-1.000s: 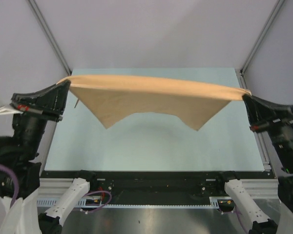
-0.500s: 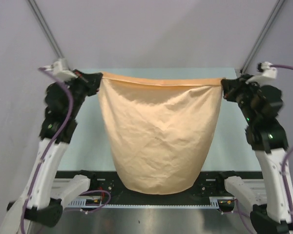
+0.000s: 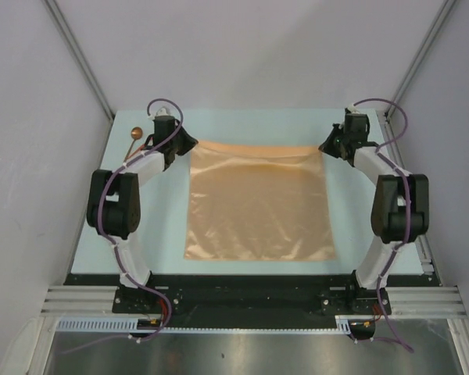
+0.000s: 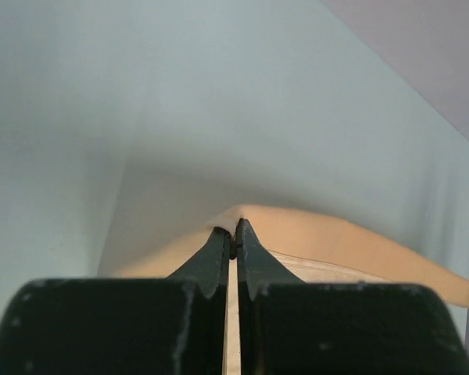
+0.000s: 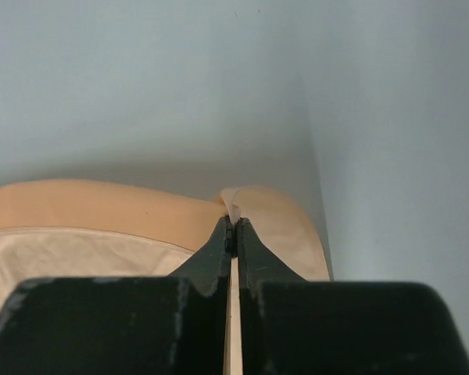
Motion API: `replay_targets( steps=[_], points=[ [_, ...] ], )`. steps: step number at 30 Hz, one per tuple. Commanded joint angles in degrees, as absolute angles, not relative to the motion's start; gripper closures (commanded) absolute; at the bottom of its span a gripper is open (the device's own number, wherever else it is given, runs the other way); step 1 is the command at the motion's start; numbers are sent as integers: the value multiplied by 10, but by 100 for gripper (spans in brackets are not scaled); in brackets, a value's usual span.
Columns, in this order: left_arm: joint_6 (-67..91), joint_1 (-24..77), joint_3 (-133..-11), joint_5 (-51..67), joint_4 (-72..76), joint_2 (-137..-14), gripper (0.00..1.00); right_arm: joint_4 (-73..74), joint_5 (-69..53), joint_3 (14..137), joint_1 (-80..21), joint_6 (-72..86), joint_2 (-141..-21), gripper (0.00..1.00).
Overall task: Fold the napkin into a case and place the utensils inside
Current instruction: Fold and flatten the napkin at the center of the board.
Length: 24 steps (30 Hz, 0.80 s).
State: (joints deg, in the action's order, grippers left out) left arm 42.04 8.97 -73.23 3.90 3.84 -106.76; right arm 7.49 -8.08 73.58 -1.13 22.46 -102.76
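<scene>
The tan-orange napkin [image 3: 256, 201] lies spread flat on the pale table, reaching from the far middle toward the near edge. My left gripper [image 3: 189, 144] is shut on its far left corner [image 4: 236, 216], and my right gripper [image 3: 325, 146] is shut on its far right corner [image 5: 233, 197]. Both far corners are pinched up a little off the table. A spoon with a round coppery bowl [image 3: 135, 133] lies at the far left, beyond the left arm; its thin handle runs toward the near side. The other utensil is partly hidden by the left arm. No case is formed.
Both arms stretch far out over the table's sides, the left arm [image 3: 113, 203] along the left edge and the right arm [image 3: 397, 205] along the right edge. Grey walls close in the table on three sides.
The napkin was held up stretched in the air between both grippers; both arms have swung forward and down, and it now lies flat on the table, far corners still gripped.
</scene>
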Motion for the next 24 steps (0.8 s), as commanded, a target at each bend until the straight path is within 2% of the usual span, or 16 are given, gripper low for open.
replay_targets(
  steps=[1, 5, 9, 14, 24],
  points=[
    [439, 83, -794, 78, 95, -1119, 100, 33, -123, 833, -8, 222, -1097, 100],
    [431, 80, -813, 74, 54, -1136, 100, 66, -145, 870, -5, 228, -1141, 100],
    [443, 79, -828, 54, -51, -1114, 100, 147, -158, 887, -4, 243, -1128, 100],
    [489, 90, -763, 30, -178, -999, 100, 264, -137, 859, -4, 264, -1059, 100],
    [424, 111, -503, 76, -238, -775, 100, 352, -80, 600, 11, 271, -807, 100]
  ],
)
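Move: Near the board's far side, each shut gripper still holds one far corner of the napkin, about 12 cm above the board. The napkin's near left corner lies about 40 cm back from the left hand, level sideways; its near right corner lies about 38 cm back from the right hand, also level sideways. The fork is some 18 cm left and 2 cm ahead of the left hand, with the spoon about 22 cm left and level with it. Finishing the outward throw, both hands keep their pinch and dip 3 to 4 cm while easing 2 to 4 cm forward. They then reverse and draw the held edge back some 16 cm over the napkin towards its near edge, the left hand rising about 5 cm and the right some 2. Both wrists tip further down by about 15 degrees. ##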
